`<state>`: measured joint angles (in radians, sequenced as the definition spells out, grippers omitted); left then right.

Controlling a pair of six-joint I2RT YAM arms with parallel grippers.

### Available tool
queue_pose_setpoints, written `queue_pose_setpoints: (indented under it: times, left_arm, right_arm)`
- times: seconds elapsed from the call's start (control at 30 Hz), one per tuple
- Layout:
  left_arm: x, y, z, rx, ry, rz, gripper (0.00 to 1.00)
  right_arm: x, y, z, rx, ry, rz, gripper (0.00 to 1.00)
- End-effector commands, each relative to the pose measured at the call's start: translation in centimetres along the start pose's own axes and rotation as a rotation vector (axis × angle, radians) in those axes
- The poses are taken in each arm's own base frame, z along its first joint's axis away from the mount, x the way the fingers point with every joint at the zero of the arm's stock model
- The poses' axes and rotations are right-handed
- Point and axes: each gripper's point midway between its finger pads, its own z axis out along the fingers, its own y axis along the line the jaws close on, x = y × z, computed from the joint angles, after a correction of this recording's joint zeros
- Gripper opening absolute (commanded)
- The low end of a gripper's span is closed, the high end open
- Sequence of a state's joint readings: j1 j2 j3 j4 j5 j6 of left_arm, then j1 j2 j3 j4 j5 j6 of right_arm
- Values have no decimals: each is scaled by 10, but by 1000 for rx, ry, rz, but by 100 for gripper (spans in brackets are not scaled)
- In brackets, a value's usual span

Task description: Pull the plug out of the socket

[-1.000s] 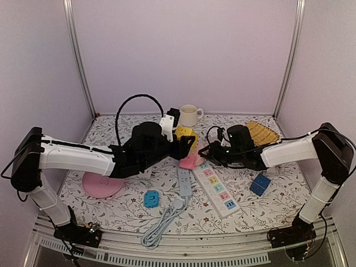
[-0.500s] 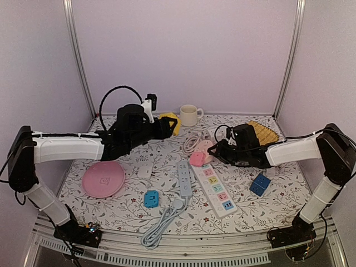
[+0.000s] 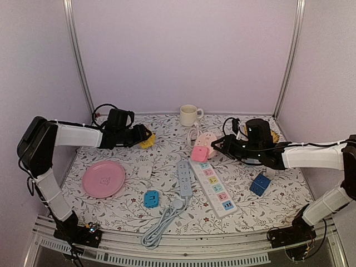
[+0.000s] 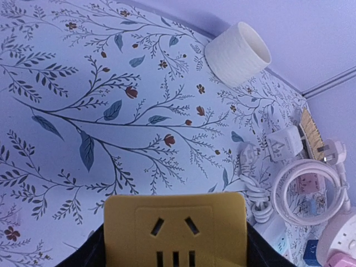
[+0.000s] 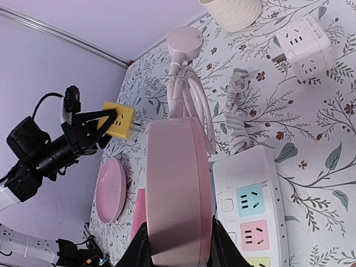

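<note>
The yellow cube plug (image 4: 175,228) sits between the jaws of my left gripper (image 4: 175,247), which is shut on it. Its socket face looks at the wrist camera. In the top view that plug (image 3: 148,141) is at the back left of the table, well apart from the pink socket (image 3: 199,152). My right gripper (image 5: 178,239) is shut on the pink round socket (image 5: 178,189), gripping it edge-on by its two flat faces. From the right wrist view, the yellow plug (image 5: 118,119) shows its bare prongs, held in the left gripper (image 5: 103,123).
A white mug (image 3: 189,115) stands at the back. A white power strip with coloured outlets (image 3: 213,187) and a grey strip (image 3: 184,186) lie mid-table. A pink plate (image 3: 104,179) lies left. Two blue cubes (image 3: 151,198) (image 3: 260,184), a white cube adapter (image 5: 303,47) and coiled white cable (image 4: 308,192) lie around.
The left arm has swung far left and back, carrying the yellow plug away from the pink socket. The right gripper has shifted slightly right with the pink socket.
</note>
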<state>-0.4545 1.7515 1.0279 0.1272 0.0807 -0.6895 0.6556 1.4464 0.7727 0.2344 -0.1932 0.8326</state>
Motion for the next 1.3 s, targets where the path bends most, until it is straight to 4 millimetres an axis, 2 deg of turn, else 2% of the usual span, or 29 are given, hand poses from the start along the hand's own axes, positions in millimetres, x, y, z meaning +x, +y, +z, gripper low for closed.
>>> queue_pose_setpoints:
  times: [0.0,0.2,0.37,0.53,0.67,0.87,1.03,1.27]
  left_arm:
    - [12,3,11,76,85,-62,37]
    - [25,23,24,41,136,-90,42]
    - [32,32,30,26,157,-99,45]
    - [36,41,32,4,163,-103,57]
    - [37,52,30,-47,156,-87,75]
    - [35,68,23,-126,136,-67,88]
    - [25,78,11,-195,97,-45,90]
    - [17,96,-6,-294,62,-2,86]
  right_arm:
    - [-15,32,-19,-108,-54,-53,3]
    - [-20,44,-29,-138,-71,-68,3]
    - [-20,44,-31,-138,-70,-70,3]
    - [-19,43,-31,-135,-68,-69,3]
    - [-19,43,-31,-136,-67,-68,3]
    - [-18,44,-32,-138,-66,-70,3]
    - [-18,44,-33,-138,-67,-71,3]
    - [-19,45,-33,-137,-68,-74,3]
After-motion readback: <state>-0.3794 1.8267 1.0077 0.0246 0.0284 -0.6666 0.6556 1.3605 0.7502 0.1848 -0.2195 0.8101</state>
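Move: The yellow plug is already in my left fingers. Its landing spot is bare table about 9 cm below, some 1 cm back and 1 cm left. The white plug lies about 12 cm back and 1 cm left of this hand, the pink plate about 16 cm back and 19 cm left, the mug about 14 cm ahead and 20 cm right. From my right hand the spot is roughly 10 cm ahead, 30 cm left and 13 cm down. With my left hand I carry the yellow plug down almost 7 cm to the table, fingertips tipping about 10 degrees further down. There I open the fingers, then draw the hand about 5 cm left and roll its left side up a little. My right hand keeps its grip on the round socket, easing back and up 1 to 2 cm, then staying. ##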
